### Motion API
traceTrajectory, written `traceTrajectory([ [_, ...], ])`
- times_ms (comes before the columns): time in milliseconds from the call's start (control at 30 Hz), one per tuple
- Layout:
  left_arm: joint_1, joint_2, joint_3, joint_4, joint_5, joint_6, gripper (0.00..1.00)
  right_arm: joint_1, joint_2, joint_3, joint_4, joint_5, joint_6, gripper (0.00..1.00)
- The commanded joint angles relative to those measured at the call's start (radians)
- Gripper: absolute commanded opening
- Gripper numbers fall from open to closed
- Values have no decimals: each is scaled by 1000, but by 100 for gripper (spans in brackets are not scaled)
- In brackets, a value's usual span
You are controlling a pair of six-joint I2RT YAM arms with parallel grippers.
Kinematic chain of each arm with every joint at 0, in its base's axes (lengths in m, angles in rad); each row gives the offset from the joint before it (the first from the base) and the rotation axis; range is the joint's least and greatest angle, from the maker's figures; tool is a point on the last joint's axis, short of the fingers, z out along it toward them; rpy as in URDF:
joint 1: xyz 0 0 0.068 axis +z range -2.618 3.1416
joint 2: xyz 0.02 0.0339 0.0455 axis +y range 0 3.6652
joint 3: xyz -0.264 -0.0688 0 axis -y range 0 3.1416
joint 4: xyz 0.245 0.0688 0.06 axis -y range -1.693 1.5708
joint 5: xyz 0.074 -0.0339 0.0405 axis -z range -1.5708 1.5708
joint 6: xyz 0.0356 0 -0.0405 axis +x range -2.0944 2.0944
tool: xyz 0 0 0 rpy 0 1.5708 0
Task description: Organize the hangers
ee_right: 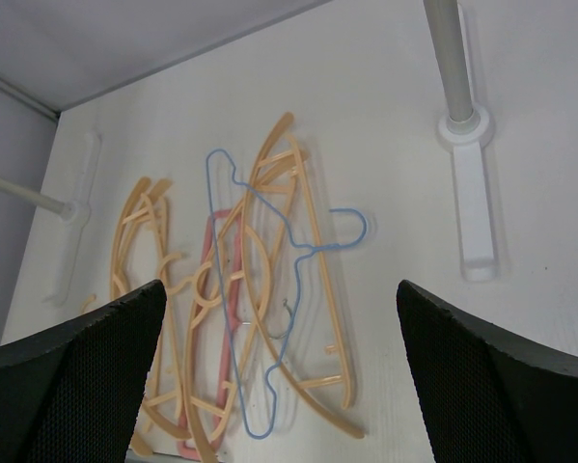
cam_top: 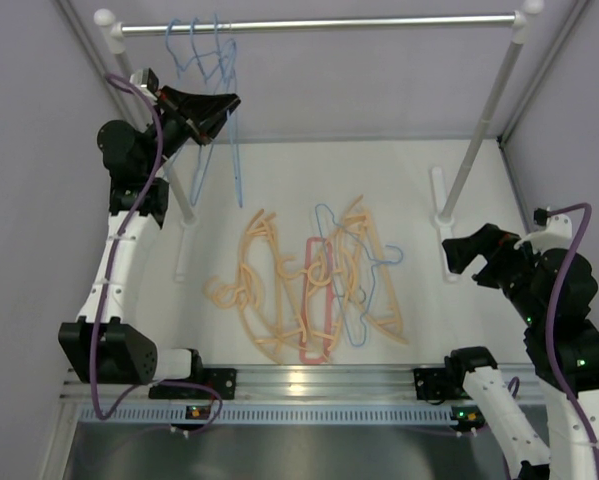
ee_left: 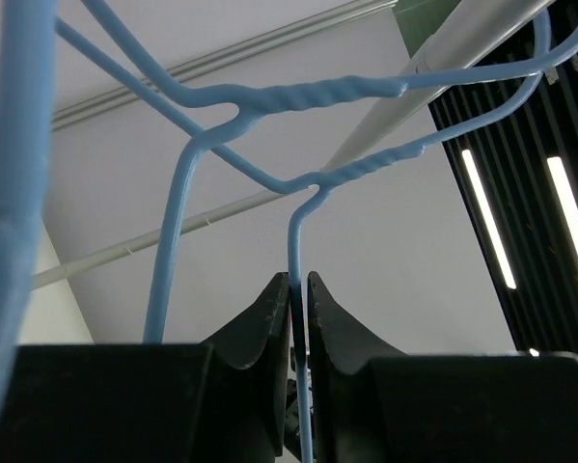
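Light-blue wire hangers (cam_top: 194,48) hang at the left end of the silver rail (cam_top: 319,22). My left gripper (cam_top: 214,110) is raised among them. In the left wrist view its jaws (ee_left: 299,280) stand barely parted around the thin wire of one blue hanger (ee_left: 293,231), with a sliver of gap beside the wire. On the table lie several peach-orange hangers (cam_top: 264,290), a pink-red hanger (cam_top: 314,300) and one blue wire hanger (cam_top: 364,270), tangled together. My right gripper (cam_top: 469,262) hovers wide open to the right of the pile (ee_right: 281,289), holding nothing.
The rail stands on two white posts, the left post (cam_top: 179,190) and the right post (cam_top: 484,130), each with a long foot (ee_right: 472,212) on the table. Purple walls close in on both sides. A metal strip (cam_top: 309,380) carries the arm bases.
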Motion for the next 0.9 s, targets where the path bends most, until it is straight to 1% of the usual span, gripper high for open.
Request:
traceTrajectory([
  [0, 8, -57, -2, 8, -9, 36, 17, -8, -4, 0, 29, 6, -15, 99],
  [33, 8, -62, -2, 4, -8, 45, 20, -8, -6, 0, 28, 8, -13, 100],
  [67, 8, -64, -5, 1, -8, 49, 25, -8, -6, 0, 28, 6, -13, 99],
  [167, 8, -77, -11, -7, -6, 61, 37, -10, -7, -3, 28, 8, -15, 100],
  [300, 8, -97, -20, -21, 0, 78, 46, -8, -7, -3, 28, 8, -15, 99],
  [367, 8, -110, -24, -26, 3, 87, 50, -10, -7, -5, 29, 6, -15, 100],
  [400, 8, -111, -27, -27, 6, 88, 53, -8, -7, -5, 28, 6, -13, 99],
  [467, 8, -123, -30, -29, 17, 95, 55, -9, -7, -5, 29, 8, -13, 99],
  [500, 8, -128, -31, -33, 18, 99, 58, -8, -7, -5, 29, 8, -13, 99],
  [633, 8, -162, -28, -76, 24, 153, 61, -8, -6, -5, 29, 8, -15, 100],
  [700, 8, -180, -21, -142, 24, 193, 61, -8, -6, -5, 29, 8, -15, 100],
  [767, 8, -208, 18, -226, 9, 300, 61, -9, -6, -5, 29, 8, -16, 100],
  [800, 8, -217, 32, -333, -3, 343, 61, -10, -6, -6, 29, 6, -16, 99],
  [833, 8, -237, 45, -384, -14, 425, 61, -8, -6, -8, 29, 6, -15, 99],
  [867, 8, -246, 62, -421, -26, 459, 62, -8, -9, -8, 29, 8, -16, 99],
])
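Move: The shut left fingers still hold a blue hanger, its hook already at the rail about 8 cm ahead, 3 cm left and 13 cm above. At the same distance ahead and height, two hanging hangers' hooks are some 9 and 15 cm left. From the idle right hand, that spot on the rail is roughly 27 cm ahead, 55 cm left and 32 cm up. The left fingers open on the hanger, releasing it as the hand backs off about 5 cm from the rail. ##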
